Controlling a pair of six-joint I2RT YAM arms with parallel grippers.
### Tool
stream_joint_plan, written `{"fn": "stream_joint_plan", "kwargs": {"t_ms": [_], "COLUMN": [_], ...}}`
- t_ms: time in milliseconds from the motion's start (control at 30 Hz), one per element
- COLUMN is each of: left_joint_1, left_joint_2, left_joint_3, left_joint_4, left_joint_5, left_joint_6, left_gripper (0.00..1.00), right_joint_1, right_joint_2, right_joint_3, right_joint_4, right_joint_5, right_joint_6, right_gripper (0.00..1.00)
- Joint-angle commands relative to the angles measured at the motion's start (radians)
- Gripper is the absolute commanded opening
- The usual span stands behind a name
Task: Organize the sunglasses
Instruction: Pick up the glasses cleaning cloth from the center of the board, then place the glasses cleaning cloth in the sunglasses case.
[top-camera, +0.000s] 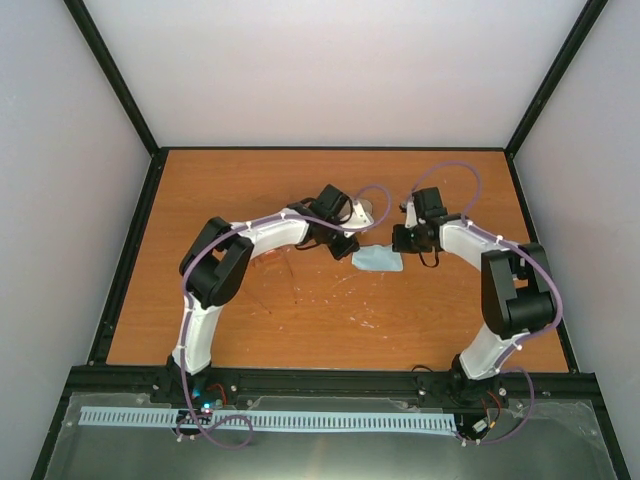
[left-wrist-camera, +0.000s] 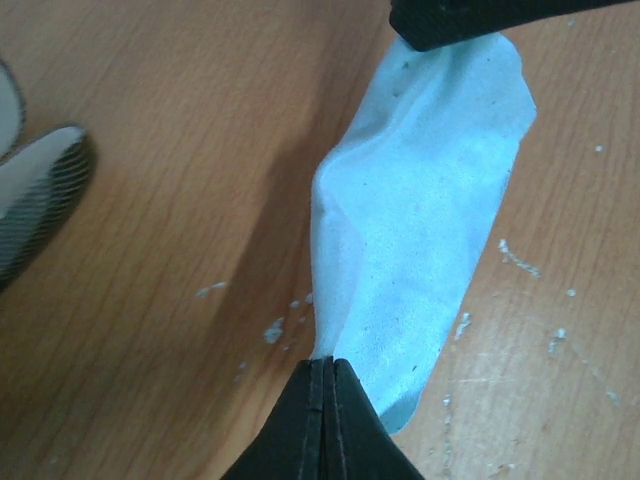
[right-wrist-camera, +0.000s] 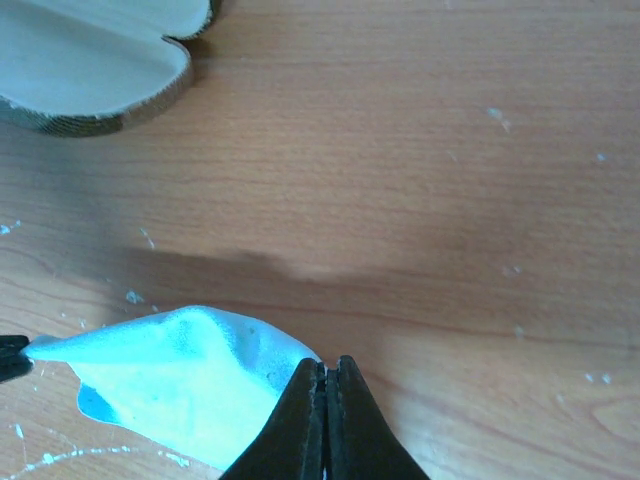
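Note:
The sunglasses show in the top view, on the table by my left arm. A light blue cloth (top-camera: 378, 260) is held just above the wooden table between my two grippers. My left gripper (left-wrist-camera: 325, 365) is shut on one corner of the cloth (left-wrist-camera: 420, 220). The right gripper (right-wrist-camera: 322, 368) is shut on the opposite corner of the cloth (right-wrist-camera: 180, 370). In the top view the left gripper (top-camera: 350, 248) and the right gripper (top-camera: 400, 240) face each other across the cloth. The cloth hangs slightly raised and folded between them.
An open tan case (right-wrist-camera: 90, 70) with a pale lining lies just beyond the cloth, also seen as the case (left-wrist-camera: 35, 200) in the left wrist view and the case (top-camera: 366, 208) from above. White scuffs mark the table (top-camera: 300, 320). Black rails edge it.

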Motion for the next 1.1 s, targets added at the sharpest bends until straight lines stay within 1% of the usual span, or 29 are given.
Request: {"fn": "stream_joint_plan", "kwargs": {"t_ms": [0, 67, 233, 767, 1067], "left_joint_1": [0.047, 0.067, 0.105, 0.195, 0.242], "left_joint_2": [-0.009, -0.009, -0.003, 0.031, 0.084], "left_joint_3": [0.053, 0.069, 0.107, 0.208, 0.261], "left_joint_4": [-0.011, -0.02, -0.041, -0.096, -0.12], "left_joint_5": [-0.002, 0.0, -0.001, 0.017, 0.043], "left_joint_6": [0.019, 0.024, 0.046, 0.097, 0.116], "left_gripper": [0.0, 0.0, 0.0, 0.0, 0.0], "right_joint_1": [0.017, 0.044, 0.06, 0.077, 0.088], "right_joint_2": [0.051, 0.076, 0.131, 0.271, 0.38], "right_joint_3": [0.073, 0.108, 0.2, 0.445, 0.577], "right_joint_4": [-0.007, -0.014, -0.026, -0.063, -0.106], "right_joint_5": [-0.017, -0.018, -0.017, -0.068, -0.083], "right_joint_6": [0.01, 0.008, 0.007, 0.003, 0.005], "right_gripper": [0.03, 0.03, 0.03, 0.03, 0.03]}}
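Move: Both hands already hold the cloth stretched between them. From the left hand, the open sunglasses case lies about 14 cm ahead, 1 cm left and 5 cm lower, the cloth's middle roughly 7 cm right and 2 cm back, the sunglasses some 24 cm left and 6 cm back. From the right hand, the case is about 13 cm ahead, 15 cm left and 5 cm lower; the cloth's middle is 7 cm left and 3 cm back. Side by side, both arms carry the cloth forward and to the left towards the open case, each going about 10 cm forward and 7 cm left, with closed fingers still pinching its two far corners. They lift it 4 to 5 cm on the way and begin to sink just before the end, the hands coming up to the case's near side near its two ends, with the wrists turning only a few degrees. ##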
